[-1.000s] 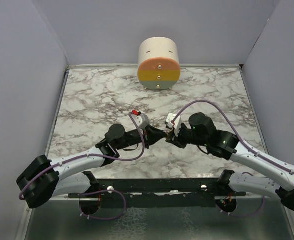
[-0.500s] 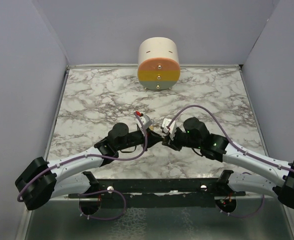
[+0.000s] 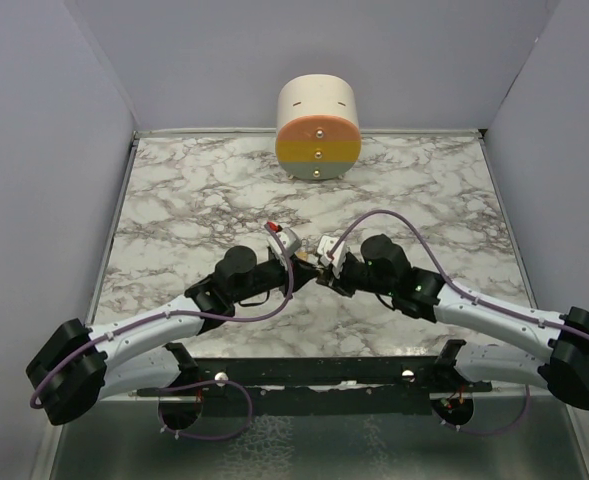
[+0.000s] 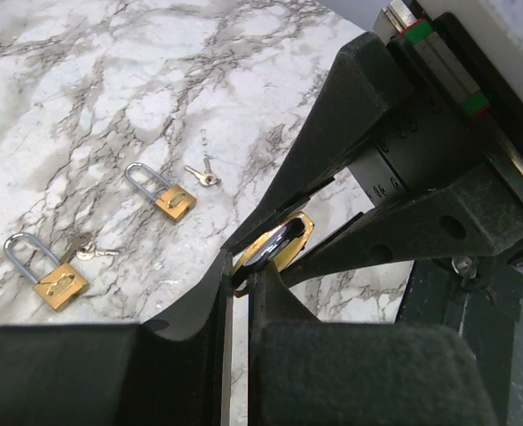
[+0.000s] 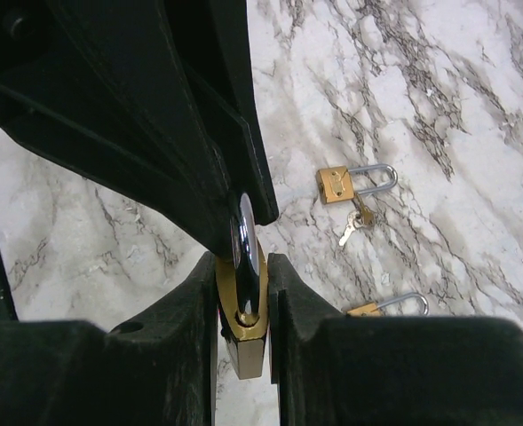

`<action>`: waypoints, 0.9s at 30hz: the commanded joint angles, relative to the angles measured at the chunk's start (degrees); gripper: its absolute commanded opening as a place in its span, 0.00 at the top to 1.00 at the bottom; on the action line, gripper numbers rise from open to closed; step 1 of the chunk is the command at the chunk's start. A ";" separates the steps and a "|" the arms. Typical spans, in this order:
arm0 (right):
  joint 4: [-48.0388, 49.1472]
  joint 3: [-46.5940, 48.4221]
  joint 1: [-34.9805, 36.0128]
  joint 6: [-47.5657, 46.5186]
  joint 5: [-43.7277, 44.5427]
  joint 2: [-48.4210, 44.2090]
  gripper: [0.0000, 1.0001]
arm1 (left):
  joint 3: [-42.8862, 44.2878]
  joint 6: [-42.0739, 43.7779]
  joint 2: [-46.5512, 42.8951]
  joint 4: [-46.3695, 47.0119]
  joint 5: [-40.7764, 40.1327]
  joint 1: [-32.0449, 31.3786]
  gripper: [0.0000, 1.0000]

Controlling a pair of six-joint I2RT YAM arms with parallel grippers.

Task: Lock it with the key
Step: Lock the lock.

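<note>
A brass padlock (image 5: 243, 355) with a chrome shackle (image 5: 246, 248) is pinched between the pads of my right gripper (image 5: 243, 293), which is shut on its body well above the marble. In the left wrist view the same padlock (image 4: 301, 235) shows right at the tips of my left gripper (image 4: 241, 280), whose jaws stand almost together. The left fingers (image 5: 199, 133) come in from the opposite side and reach the shackle's far end. No key shows between the left pads; that spot is hidden. In the top view the two grippers meet tip to tip, left gripper (image 3: 307, 264) against right gripper (image 3: 326, 272).
Two spare padlocks (image 4: 172, 197) (image 4: 52, 275) lie on the marble, each with small keys (image 4: 203, 175) (image 4: 88, 251) beside it. A cream cylinder with an orange and yellow face (image 3: 318, 128) stands at the back wall. Grey walls close in the sides.
The right gripper has carried the padlock leftward and the left gripper has moved down with it. Their tips still meet.
</note>
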 commanded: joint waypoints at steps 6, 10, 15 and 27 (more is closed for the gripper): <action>104.83 10.79 2.64 -4.54 -6.90 3.90 0.98 | 3.42 -6.52 -0.94 1.09 12.74 -4.87 1.00; 104.95 14.97 2.64 -1.58 -9.25 4.89 0.98 | 4.12 -6.51 -1.77 0.92 12.88 -4.86 1.00; 104.94 19.03 2.71 1.17 -12.15 5.55 0.98 | 3.77 -6.08 -1.89 0.92 13.01 -4.87 1.00; 104.92 20.05 3.65 0.31 -13.61 4.14 0.98 | 1.09 -5.25 1.14 3.26 14.71 -4.85 1.00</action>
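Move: Between the two hands sits the held padlock: from the left hand, whose shut fingertips are on its shackle, the padlock's middle is about 1 cm to the right, level fore and aft and some 2 cm below; from the right hand, gripping the body, it is 1 cm left and 1 cm above. Counted from the left hand, one spare padlock lies about 10 cm ahead and 4 cm left, the other 8 cm ahead and 7 cm right, both roughly 13 cm below. Keeping their grips, the right hand on the padlock's body and the left on its shackle, both hands first ease forward and left, then lift steeply by about 8 cm, ending some 4 cm farther forward and 2 to 4 cm left, slowing at the top. The left wrist turns some 20 degrees, swinging counter-clockwise and tipping its fingertips up; the right tips its fingertips up about 10. ##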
